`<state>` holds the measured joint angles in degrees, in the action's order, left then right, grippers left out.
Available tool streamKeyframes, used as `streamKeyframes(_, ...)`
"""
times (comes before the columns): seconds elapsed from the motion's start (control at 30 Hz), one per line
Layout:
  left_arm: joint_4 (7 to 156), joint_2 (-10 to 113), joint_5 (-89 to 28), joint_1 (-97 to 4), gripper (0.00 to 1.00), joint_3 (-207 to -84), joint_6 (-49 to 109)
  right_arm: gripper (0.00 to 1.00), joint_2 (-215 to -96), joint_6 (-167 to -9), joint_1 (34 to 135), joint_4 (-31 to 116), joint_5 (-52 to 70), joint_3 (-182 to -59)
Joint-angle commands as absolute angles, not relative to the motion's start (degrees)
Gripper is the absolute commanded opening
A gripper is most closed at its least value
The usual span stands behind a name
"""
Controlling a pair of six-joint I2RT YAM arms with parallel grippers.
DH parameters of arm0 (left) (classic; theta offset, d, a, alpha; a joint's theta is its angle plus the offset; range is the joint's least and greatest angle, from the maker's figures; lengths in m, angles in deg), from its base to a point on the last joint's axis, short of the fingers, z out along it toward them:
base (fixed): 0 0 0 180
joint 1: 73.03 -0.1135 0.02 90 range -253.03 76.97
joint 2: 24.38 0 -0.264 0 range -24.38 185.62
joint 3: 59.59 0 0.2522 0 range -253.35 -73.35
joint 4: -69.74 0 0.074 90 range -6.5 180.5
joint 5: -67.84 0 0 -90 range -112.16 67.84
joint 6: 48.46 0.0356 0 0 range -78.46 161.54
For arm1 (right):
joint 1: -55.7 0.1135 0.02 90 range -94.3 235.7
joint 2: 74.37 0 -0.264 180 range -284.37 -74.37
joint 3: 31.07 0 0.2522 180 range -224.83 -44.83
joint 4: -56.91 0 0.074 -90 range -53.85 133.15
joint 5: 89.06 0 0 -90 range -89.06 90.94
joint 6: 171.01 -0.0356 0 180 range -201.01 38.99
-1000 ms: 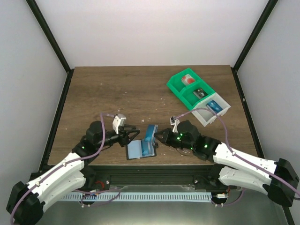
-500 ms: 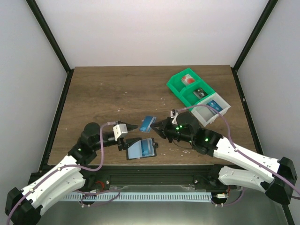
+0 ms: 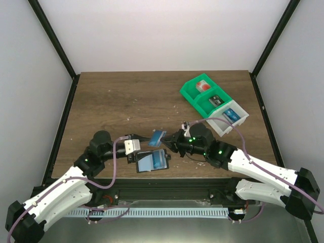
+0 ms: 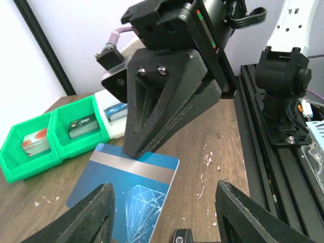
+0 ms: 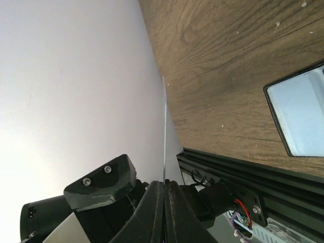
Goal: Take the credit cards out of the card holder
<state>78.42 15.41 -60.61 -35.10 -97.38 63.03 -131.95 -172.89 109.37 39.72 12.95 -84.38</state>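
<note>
The card holder [image 3: 152, 161] lies open near the table's front edge, with pale blue-grey panels and black edging. One corner of it shows in the right wrist view [image 5: 304, 114]. My right gripper [image 3: 167, 139] is shut on a bright blue credit card [image 3: 158, 136] and holds it above the table, just behind the holder. The left wrist view shows that card [image 4: 126, 195] with a grey stripe and a diamond drawing, pinched at its far edge. The right wrist view shows the card [image 5: 164, 131] edge-on. My left gripper [image 3: 143, 145] is open and empty, facing the card.
A green-and-white compartment bin [image 3: 213, 102] with small items stands at the back right, and also shows in the left wrist view [image 4: 50, 136]. A black rail [image 4: 283, 152] runs along the table's front edge. White crumbs dot the wood.
The right gripper has lifted the blue card higher and carried it slightly left. The left gripper has opened and turned.
</note>
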Motion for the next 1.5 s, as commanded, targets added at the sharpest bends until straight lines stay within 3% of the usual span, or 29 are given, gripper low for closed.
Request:
streamKeyframes(0.0, 79.92, 15.71, -63.68, -34.80, 0.56, -99.04, 67.62, 0.00, -131.45, -175.15, 108.79, 41.46, 13.42, -84.53)
streamKeyframes(0.37, 79.28, 15.77, -55.75, -34.83, 0.45, -98.81, 70.59, 0.00, -133.40, -176.97, 108.44, 45.12, 17.47, -85.30)
streamKeyframes(0.5, 78.68, 14.54, -55.17, -34.87, 0.20, -98.49, 70.41, 0.01, -133.95, -177.25, 108.44, 45.99, 18.74, -84.69)
streamKeyframes(0.63, 77.49, 13.57, -55.23, -34.87, 0.01, -97.90, 69.04, 0.00, -133.16, -176.97, 108.44, 48.08, 18.72, -83.16)
streamKeyframes(0.77, 77.21, 14.28, -55.50, -34.83, 0.00, -98.25, 67.20, 0.03, -131.87, -175.70, 108.44, 47.29, 17.00, -82.32)
streamKeyframes(0.9, 78.34, 16.25, -54.33, -34.88, 0.00, -100.11, 63.06, 0.30, -129.32, -169.70, 108.35, 48.89, 14.11, -79.65)
streamKeyframes(1.0, 78.28, 17.37, -51.74, -34.87, 0.00, -101.73, 56.01, 0.40, -125.33, -161.54, 108.35, 53.18, 12.08, -75.94)
streamKeyframes(1.27, 75.31, 19.16, -50.64, -34.83, 0.00, -103.37, 26.30, 0.46, -118.13, -138.85, 108.38, 58.48, 13.57, -69.70)
streamKeyframes(1.47, 74.70, 16.76, -50.29, -34.88, 0.00, -102.60, 3.32, 0.43, -114.20, -138.69, 108.38, 66.18, 17.03, -64.78)
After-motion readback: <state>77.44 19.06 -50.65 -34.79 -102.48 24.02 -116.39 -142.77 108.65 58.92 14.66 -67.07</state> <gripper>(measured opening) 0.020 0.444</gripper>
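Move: The blue card, held in the right fingertips, has its middle about 2 cm ahead of the open left hand, 4 cm to its right and 1 cm below; from the right hand it is about 3 cm left, 1 cm ahead and 1 cm below. The open card holder lies some 3 cm back, 2 cm right and 7 cm below the left hand, and about 4 cm back, 5 cm left and 7 cm below the right. The left hand dips and eases about 1 cm forward while the right, still pinching the card, nudges it 1 cm or so left between the open left fingers, which shut on its left-hand edge before the right fingers open to nearly half. The left then carries the card on forward and up, about 2.5 cm each way, rolling its forward side down some 40 degrees, as the right hand backs off about 4 cm to the right, also drawing back and slightly up and rolling its forward side up. ##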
